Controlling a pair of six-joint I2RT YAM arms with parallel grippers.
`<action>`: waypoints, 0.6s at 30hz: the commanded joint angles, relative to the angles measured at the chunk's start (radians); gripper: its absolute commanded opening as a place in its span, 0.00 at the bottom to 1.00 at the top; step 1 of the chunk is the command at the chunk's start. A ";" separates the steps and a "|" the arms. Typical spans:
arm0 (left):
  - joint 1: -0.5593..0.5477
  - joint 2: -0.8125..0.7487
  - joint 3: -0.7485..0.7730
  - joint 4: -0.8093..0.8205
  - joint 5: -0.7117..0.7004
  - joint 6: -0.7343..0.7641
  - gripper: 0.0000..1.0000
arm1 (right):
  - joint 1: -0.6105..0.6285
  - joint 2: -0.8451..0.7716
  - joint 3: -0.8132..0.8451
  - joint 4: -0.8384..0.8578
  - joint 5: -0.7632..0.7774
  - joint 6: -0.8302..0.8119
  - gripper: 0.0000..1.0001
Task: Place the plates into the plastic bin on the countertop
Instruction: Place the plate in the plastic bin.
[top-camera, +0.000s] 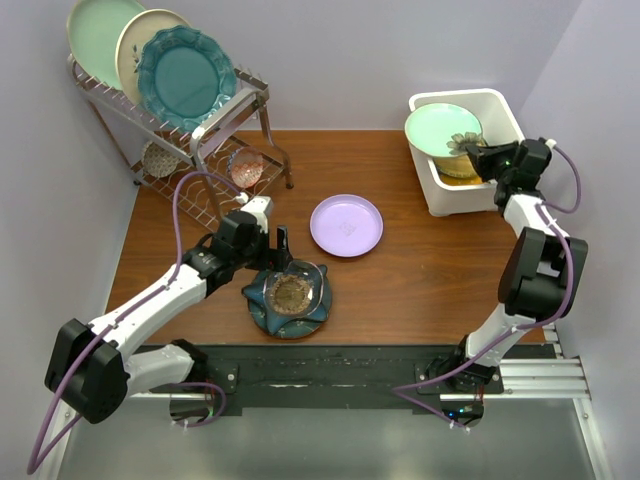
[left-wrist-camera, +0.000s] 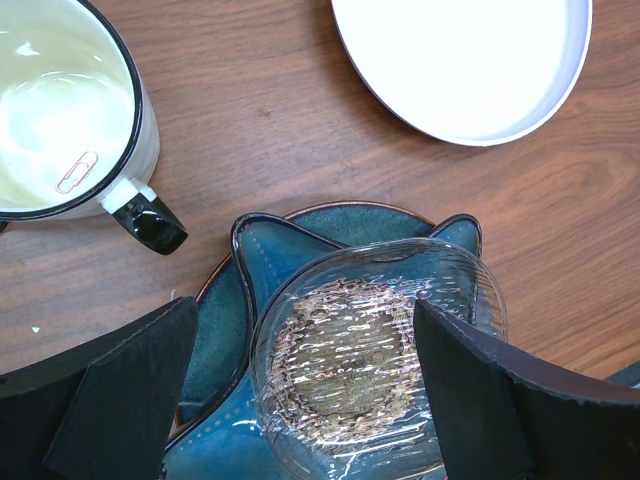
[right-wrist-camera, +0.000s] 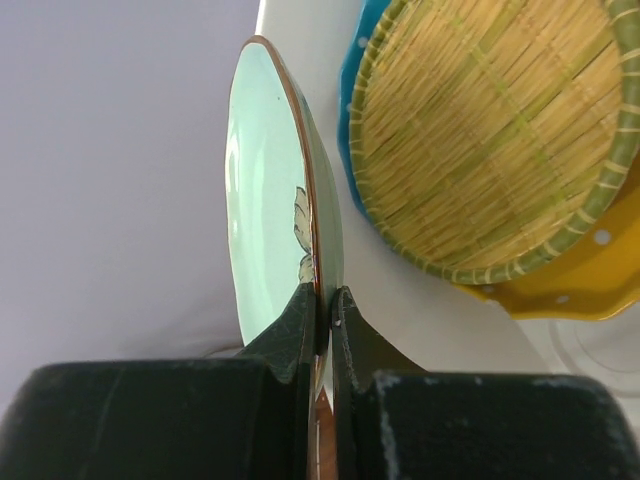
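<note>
My right gripper (top-camera: 478, 152) is shut on the rim of a pale green plate (top-camera: 440, 130), which it holds tilted on edge over the white plastic bin (top-camera: 500, 105). The right wrist view shows both fingers (right-wrist-camera: 300, 320) pinching that plate (right-wrist-camera: 265, 200). Inside the bin lie a yellow lattice plate (right-wrist-camera: 490, 130), a blue dotted plate (right-wrist-camera: 350, 130) and a yellow plate (right-wrist-camera: 590, 290). My left gripper (top-camera: 283, 250) hangs open just above a clear glass plate (left-wrist-camera: 375, 350), which rests on a dark teal plate (left-wrist-camera: 270, 250). A lavender plate (top-camera: 346, 225) lies at the middle of the countertop (top-camera: 420, 270).
A wire rack (top-camera: 215, 120) at the back left holds three plates upright, with small dishes (top-camera: 250, 165) on its lower shelf. A cream cup with a black rim (left-wrist-camera: 60, 110) stands close to the left of the teal plate.
</note>
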 joint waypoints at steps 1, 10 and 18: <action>-0.003 -0.003 0.001 0.036 0.007 0.011 0.94 | -0.021 -0.064 0.020 0.213 0.007 0.085 0.00; -0.003 -0.001 -0.003 0.038 0.007 0.008 0.94 | -0.070 0.049 -0.006 0.345 -0.027 0.183 0.00; -0.003 0.005 -0.002 0.038 0.007 0.008 0.94 | -0.098 0.157 0.069 0.360 -0.045 0.200 0.00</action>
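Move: The mint plate is already pinched in the right gripper, its middle some 7 cm left and 5 cm ahead. The plastic bin's middle lies below, about 2 cm ahead, 1 cm left and 14 cm down. Down inside it, the woven plate sits about 4 cm left and level fore-and-aft, the orange plate some 2 cm left and 6 cm back. From the left hand the bin is roughly 28 cm ahead and 47 cm right. Carry the pinched mint plate with the right gripper about 5 cm to the right and a little forward over the bin, sinking slightly towards the end, so the plate comes in from the bin's left rim. Keep the fingers shut on its edge while the wrist rolls the left side up, tips the fingertips up and swings clockwise, each by some 5 degrees. ##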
